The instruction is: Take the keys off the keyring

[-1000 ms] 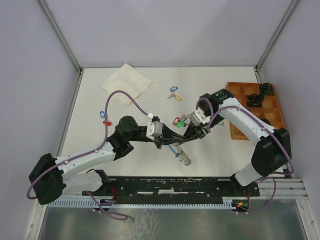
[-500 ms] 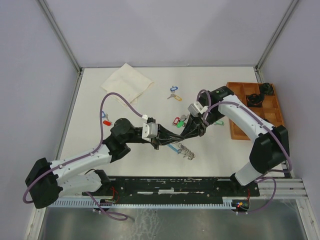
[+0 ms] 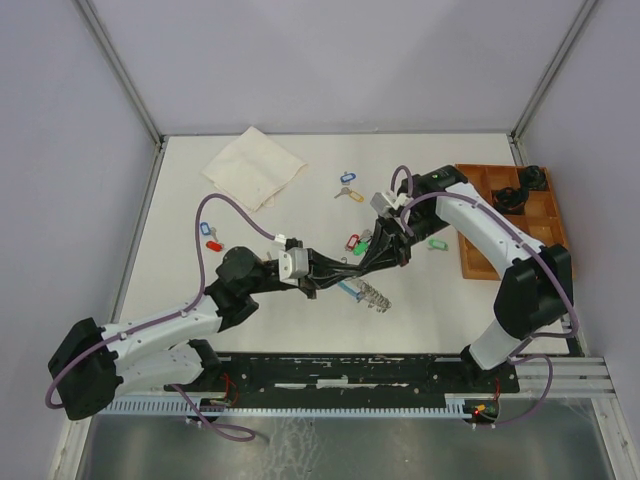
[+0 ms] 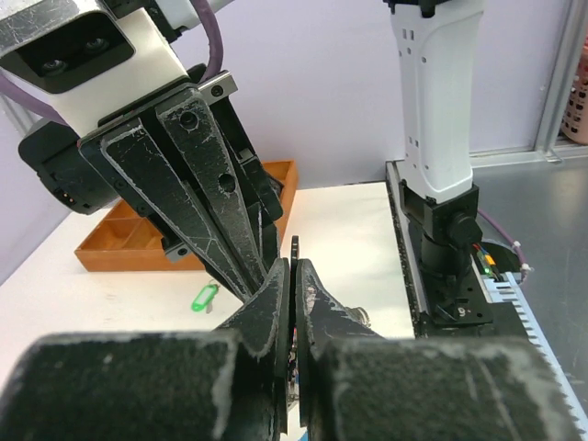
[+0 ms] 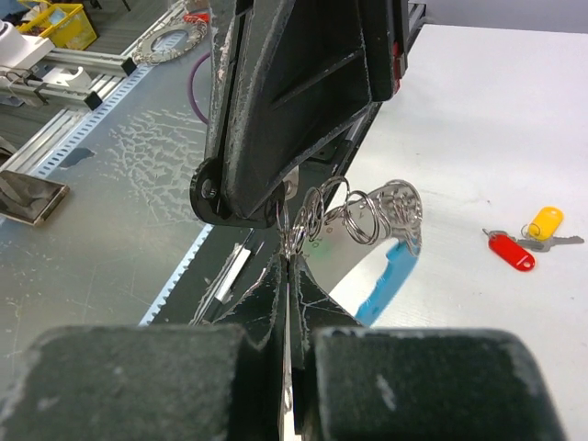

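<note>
Both grippers meet above the middle of the table. My left gripper [image 3: 338, 268] [image 4: 295, 272] is shut on a thin dark flat piece at one end of the keyring [image 3: 362, 292]. From it the light-blue band [image 5: 390, 276] and a silvery bunch of chain and split rings [image 5: 360, 209] hang. My right gripper [image 3: 368, 260] [image 5: 288, 266] is shut on one of those thin silver split rings. Loose tagged keys lie on the table: blue and yellow [image 3: 346, 186], red and green [image 3: 355, 242], green [image 3: 435, 244] [image 4: 204, 297], red and yellow [image 5: 516, 246].
A cream cloth [image 3: 255, 165] lies at the back left. An orange compartment tray [image 3: 480, 222] [image 4: 119, 246] with dark parts stands at the right. Blue and red tagged keys [image 3: 208, 232] lie near the left edge. The right arm's base [image 4: 443, 234] stands at the front rail.
Both grippers have drifted slightly away from the arm bases, still joined at the keyring. The hanging bunch has moved with them. Both stay shut.
</note>
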Motion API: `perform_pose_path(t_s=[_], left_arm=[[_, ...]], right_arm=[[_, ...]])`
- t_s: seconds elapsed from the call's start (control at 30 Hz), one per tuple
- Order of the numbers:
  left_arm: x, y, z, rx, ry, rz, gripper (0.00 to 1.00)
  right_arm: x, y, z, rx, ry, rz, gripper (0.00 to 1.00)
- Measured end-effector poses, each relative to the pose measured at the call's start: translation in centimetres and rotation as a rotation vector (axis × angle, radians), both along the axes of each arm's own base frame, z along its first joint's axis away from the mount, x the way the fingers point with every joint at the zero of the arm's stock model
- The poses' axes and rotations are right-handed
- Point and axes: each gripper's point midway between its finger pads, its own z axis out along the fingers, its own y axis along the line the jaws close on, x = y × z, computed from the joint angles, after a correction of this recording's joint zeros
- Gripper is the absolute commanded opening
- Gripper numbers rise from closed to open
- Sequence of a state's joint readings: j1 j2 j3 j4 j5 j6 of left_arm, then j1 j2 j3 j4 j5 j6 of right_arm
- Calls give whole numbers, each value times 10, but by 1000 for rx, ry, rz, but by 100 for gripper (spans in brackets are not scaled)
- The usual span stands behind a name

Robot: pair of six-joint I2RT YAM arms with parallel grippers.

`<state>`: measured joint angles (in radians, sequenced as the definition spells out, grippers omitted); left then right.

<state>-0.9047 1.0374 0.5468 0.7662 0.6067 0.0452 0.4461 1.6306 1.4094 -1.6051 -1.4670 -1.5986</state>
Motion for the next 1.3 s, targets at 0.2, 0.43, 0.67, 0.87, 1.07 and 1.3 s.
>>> perform_pose_path(t_s=[0.2,0.43,0.67,0.87,1.07,1.3], left_arm=[[6,2,7,-37,-13,40,3],[16,2,17,-88,-32,85,3],[25,4,20,-137,-41,137,3],[31,8,27,-173,-46,180,3],[39,9,27,-171,-31,218,3],[48,10,27,-143,-19,251,3]], right_arm=[[6,1,7,-17,8,-7,1],[15,5,20,-44,29,-16,1],[18,6,23,-74,90,-25,1],[25,8,30,-84,68,-29,1],[38,12,41,-146,-38,-26,1],[38,19,23,-291,-95,-72,1]])
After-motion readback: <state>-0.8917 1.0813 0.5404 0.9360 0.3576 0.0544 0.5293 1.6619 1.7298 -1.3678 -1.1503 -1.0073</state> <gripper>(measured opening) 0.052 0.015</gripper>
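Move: Both hands already pinch the wire keyring where their tips meet, high above the table. Its loose coil and blue handle hang about 4 cm back and 5 cm below either hand, roughly 1 cm to the left hand's right and laterally level with the right hand. From either hand, the red-and-green-tagged keys lie about 15 cm ahead, laterally level, and the yellow-and-red pair some 11 cm ahead and 20 cm left, both about 22 cm below. With fingers shut on the keyring wire and the tips kept close together, both hands carry the ring forward over the table and up, the left about 5 cm forward and 3 cm up, its fingers swinging some 15 degrees counter-clockwise while their tips tilt up a little. The right keeps pace about 4 cm forward, rises about 4 cm and then sinks back nearly half of that while edging left towards the left hand, its fingertips tipping down more than 15 degrees, mostly late on. ##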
